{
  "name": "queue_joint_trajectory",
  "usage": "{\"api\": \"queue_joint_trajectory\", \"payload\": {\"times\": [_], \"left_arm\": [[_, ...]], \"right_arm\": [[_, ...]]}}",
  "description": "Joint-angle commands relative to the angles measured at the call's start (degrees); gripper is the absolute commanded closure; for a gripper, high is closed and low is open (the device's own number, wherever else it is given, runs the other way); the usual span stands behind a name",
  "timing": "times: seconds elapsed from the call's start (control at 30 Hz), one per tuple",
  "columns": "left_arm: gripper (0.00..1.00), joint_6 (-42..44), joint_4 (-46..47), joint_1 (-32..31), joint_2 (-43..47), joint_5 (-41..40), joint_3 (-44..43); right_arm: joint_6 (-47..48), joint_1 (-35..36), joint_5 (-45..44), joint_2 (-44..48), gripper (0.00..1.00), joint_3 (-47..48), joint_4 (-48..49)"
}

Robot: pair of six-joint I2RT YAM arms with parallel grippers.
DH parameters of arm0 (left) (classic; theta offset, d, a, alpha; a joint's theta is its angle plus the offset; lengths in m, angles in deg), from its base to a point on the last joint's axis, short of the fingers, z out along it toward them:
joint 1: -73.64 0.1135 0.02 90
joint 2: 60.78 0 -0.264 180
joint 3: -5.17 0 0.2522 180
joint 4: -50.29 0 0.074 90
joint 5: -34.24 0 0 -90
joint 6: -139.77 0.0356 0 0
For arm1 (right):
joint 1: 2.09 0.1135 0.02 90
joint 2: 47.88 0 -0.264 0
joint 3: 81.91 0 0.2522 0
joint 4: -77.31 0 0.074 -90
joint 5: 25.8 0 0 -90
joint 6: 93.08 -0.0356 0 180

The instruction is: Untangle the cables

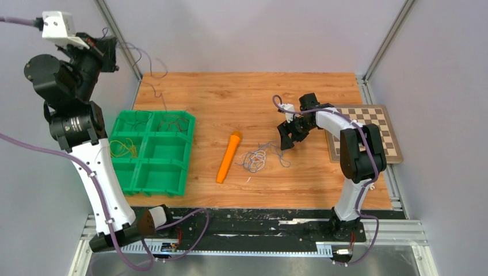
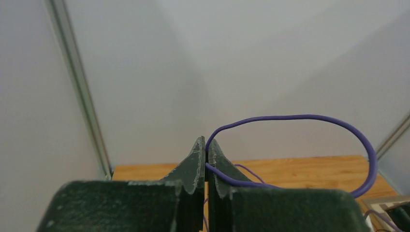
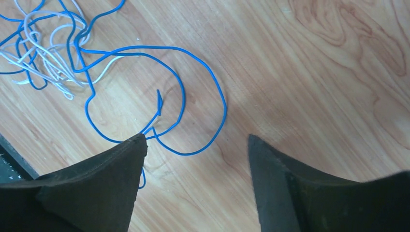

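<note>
My left gripper (image 1: 110, 56) is raised high at the back left, shut on a thin purple cable (image 2: 309, 116) that arcs out to the right of its tips (image 2: 206, 150). That cable hangs down toward the table's back left (image 1: 154, 87). A tangle of blue and white cables (image 1: 256, 158) lies mid-table. My right gripper (image 1: 286, 138) hovers just right of it, open. In the right wrist view a blue cable (image 3: 203, 72) loops on the wood ahead of the gripper (image 3: 196, 137), and the white cables (image 3: 53, 58) lie at upper left. Nothing sits between these fingers.
A green compartment tray (image 1: 190, 150) stands at the left, with yellow cable (image 1: 122, 148) and darker cables (image 1: 172, 122) in it. An orange toy microphone lies between the tray and the tangle. A checkerboard (image 1: 362, 132) lies at the right edge.
</note>
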State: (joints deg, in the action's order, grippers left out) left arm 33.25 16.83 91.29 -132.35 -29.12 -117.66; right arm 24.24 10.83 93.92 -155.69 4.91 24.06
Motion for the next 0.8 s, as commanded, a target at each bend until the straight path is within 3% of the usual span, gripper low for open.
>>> {"api": "queue_joint_trajectory", "payload": {"times": [0.0,0.33,0.47,0.63,0.77], "left_arm": [[1.00,0.25,-5.38,6.63,6.04,5.93,6.78],[1.00,12.91,-12.20,12.51,10.71,13.66,16.67],[1.00,15.24,-13.70,12.58,9.81,16.43,17.52],[1.00,14.26,-14.66,12.58,9.24,22.72,21.10],[1.00,14.50,-13.08,12.44,8.48,22.85,26.75]], "right_arm": [[2.16,0.16,1.16,2.52,0.21,3.08,-4.17],[0.69,0.13,2.15,3.64,0.14,3.57,-5.72],[-0.13,0.19,2.45,4.87,0.00,2.79,-4.69],[0.23,0.11,1.67,6.35,0.00,2.25,-3.75],[0.06,-0.01,2.52,7.51,0.00,0.73,-2.90]]}}
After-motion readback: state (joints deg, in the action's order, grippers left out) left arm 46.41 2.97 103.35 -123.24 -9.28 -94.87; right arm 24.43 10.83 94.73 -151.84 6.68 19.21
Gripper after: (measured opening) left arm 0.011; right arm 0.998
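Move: The left hand, already holding the purple cable high up, has the green bin some 56 cm below, its middle about 5 cm back and 8 cm left; the red cable in the bin lies roughly 10 cm ahead and straight in line sideways, the yellow one about 3 cm back and 20 cm left. For the right hand, the blue and white cables lie about 8 cm back, 10 cm left and 4 cm below, the orange microphone about 8 cm back and 25 cm left. Downward, the left hand sinks some 16 cm towards the green bin, easing back slightly at first, its shut fingers keeping the purple cable while the wrist tips down about 20 degrees. The right hand meanwhile rises about 3 cm, nearly straight up off the table beside the blue loops, its empty fingers spreading from mostly open to fully open. ##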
